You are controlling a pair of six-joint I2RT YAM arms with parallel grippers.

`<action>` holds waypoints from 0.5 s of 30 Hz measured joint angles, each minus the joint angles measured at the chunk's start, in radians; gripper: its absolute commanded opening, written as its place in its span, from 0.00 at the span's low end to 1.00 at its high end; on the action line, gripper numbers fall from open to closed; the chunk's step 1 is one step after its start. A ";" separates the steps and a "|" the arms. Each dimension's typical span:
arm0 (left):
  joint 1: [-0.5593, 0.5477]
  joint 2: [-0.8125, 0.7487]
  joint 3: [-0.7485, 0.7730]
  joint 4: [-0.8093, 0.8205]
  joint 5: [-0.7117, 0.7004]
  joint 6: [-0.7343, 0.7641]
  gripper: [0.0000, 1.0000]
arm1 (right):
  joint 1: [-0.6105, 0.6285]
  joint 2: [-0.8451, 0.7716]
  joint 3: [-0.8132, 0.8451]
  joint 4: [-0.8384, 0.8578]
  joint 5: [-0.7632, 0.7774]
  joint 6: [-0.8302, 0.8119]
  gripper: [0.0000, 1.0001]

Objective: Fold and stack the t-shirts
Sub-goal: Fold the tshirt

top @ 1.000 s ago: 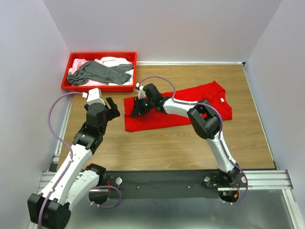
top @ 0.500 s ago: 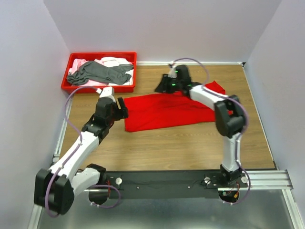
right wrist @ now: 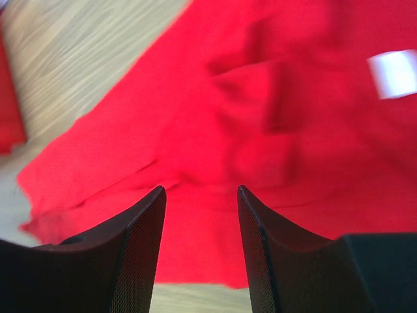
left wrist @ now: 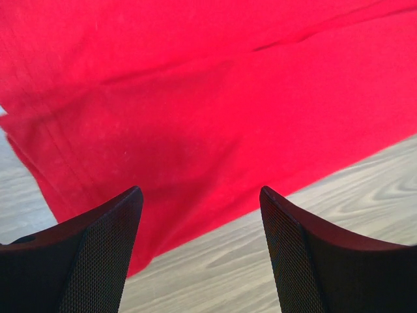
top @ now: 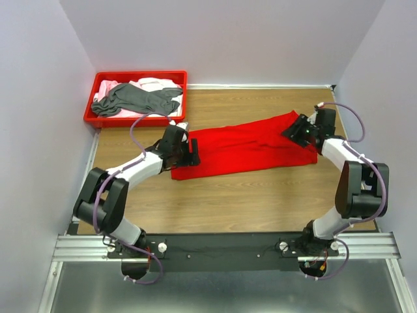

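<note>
A bright red t-shirt (top: 247, 147) lies folded into a long band across the wooden table. My left gripper (top: 194, 151) hovers at its left end, open, with the cloth edge (left wrist: 195, 130) and bare wood showing between its fingers (left wrist: 98, 254). At the shirt's right end my right gripper (top: 293, 132) is open above the red cloth (right wrist: 195, 130), holding nothing. The shirt's white neck label (right wrist: 394, 73) shows at the right of the right wrist view. A dark grey t-shirt (top: 137, 99) lies on pale pink and white t-shirts (top: 156, 83) in the tray.
The red plastic tray (top: 133, 120) stands at the table's far left corner. White walls close the table in on the left, back and right. Bare wood (top: 247, 202) runs between the shirt and the arm bases.
My right gripper let go at the shirt's left end, opened and swept across to its right end. The left arm reached right to the shirt's left end, still open.
</note>
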 measured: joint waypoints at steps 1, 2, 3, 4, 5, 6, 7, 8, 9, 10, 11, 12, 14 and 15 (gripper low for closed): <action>0.000 0.021 0.000 -0.007 0.003 0.000 0.80 | -0.024 0.010 0.000 -0.002 0.000 0.000 0.55; 0.000 0.032 0.000 -0.017 0.006 0.000 0.80 | -0.047 0.023 0.000 -0.001 0.000 0.000 0.55; 0.000 0.036 0.000 -0.024 0.007 0.000 0.80 | -0.065 0.040 0.001 -0.002 0.000 0.000 0.55; 0.001 0.035 0.000 -0.036 0.007 0.000 0.80 | -0.072 0.053 0.003 -0.002 0.000 0.000 0.55; 0.001 0.030 0.000 -0.040 0.006 0.001 0.82 | -0.076 0.071 0.006 -0.002 0.001 0.000 0.55; 0.001 0.022 0.000 -0.045 0.005 0.002 0.82 | -0.077 0.088 0.010 -0.001 0.001 0.000 0.55; 0.001 0.008 0.000 -0.052 -0.003 0.005 0.83 | -0.080 0.100 0.014 -0.002 0.001 0.000 0.56; 0.001 -0.002 0.000 -0.055 -0.008 0.005 0.83 | -0.080 0.119 0.019 -0.001 0.001 0.000 0.56; 0.001 -0.019 0.000 -0.059 -0.016 0.009 0.83 | -0.080 0.135 0.021 -0.001 0.000 0.000 0.56; 0.001 -0.045 0.000 -0.061 -0.028 0.013 0.83 | -0.081 0.147 0.024 0.000 0.000 0.000 0.56; 0.003 -0.065 0.000 -0.061 -0.040 0.018 0.83 | -0.082 0.166 0.027 0.000 -0.002 0.001 0.56; 0.003 -0.088 0.000 -0.061 -0.056 0.025 0.83 | -0.082 0.181 0.031 0.000 -0.004 0.002 0.56; 0.005 -0.138 0.000 -0.060 -0.081 0.040 0.83 | -0.083 0.203 0.036 0.003 -0.009 0.005 0.56; 0.009 -0.171 0.000 -0.060 -0.101 0.055 0.83 | -0.084 0.211 0.037 0.004 -0.012 0.008 0.55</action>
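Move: The crumpled flap on the t-shirt's right part lies some 9 cm below the right hand, about 3 cm to its right and 1 cm ahead. The white label is about 8 cm right and 4 cm ahead of this hand, at that same depth. From the left hand, the shirt's near left corner is about 7 cm left, 7 cm back and 6 cm below; the flap lies roughly 35 cm right, 4 cm ahead, 6 cm below. Onto the crumpled flap the half-open right gripper comes down about 7 cm, first also sliding some 3 cm right, its fingers tipping about 10 degrees further down until the tips are close over the flap, one on either side. The left gripper, wide open, dips 1.5 cm over the shirt's left part, then rises about 6 cm and drifts 2 cm left, fingers tilting up, empty. ##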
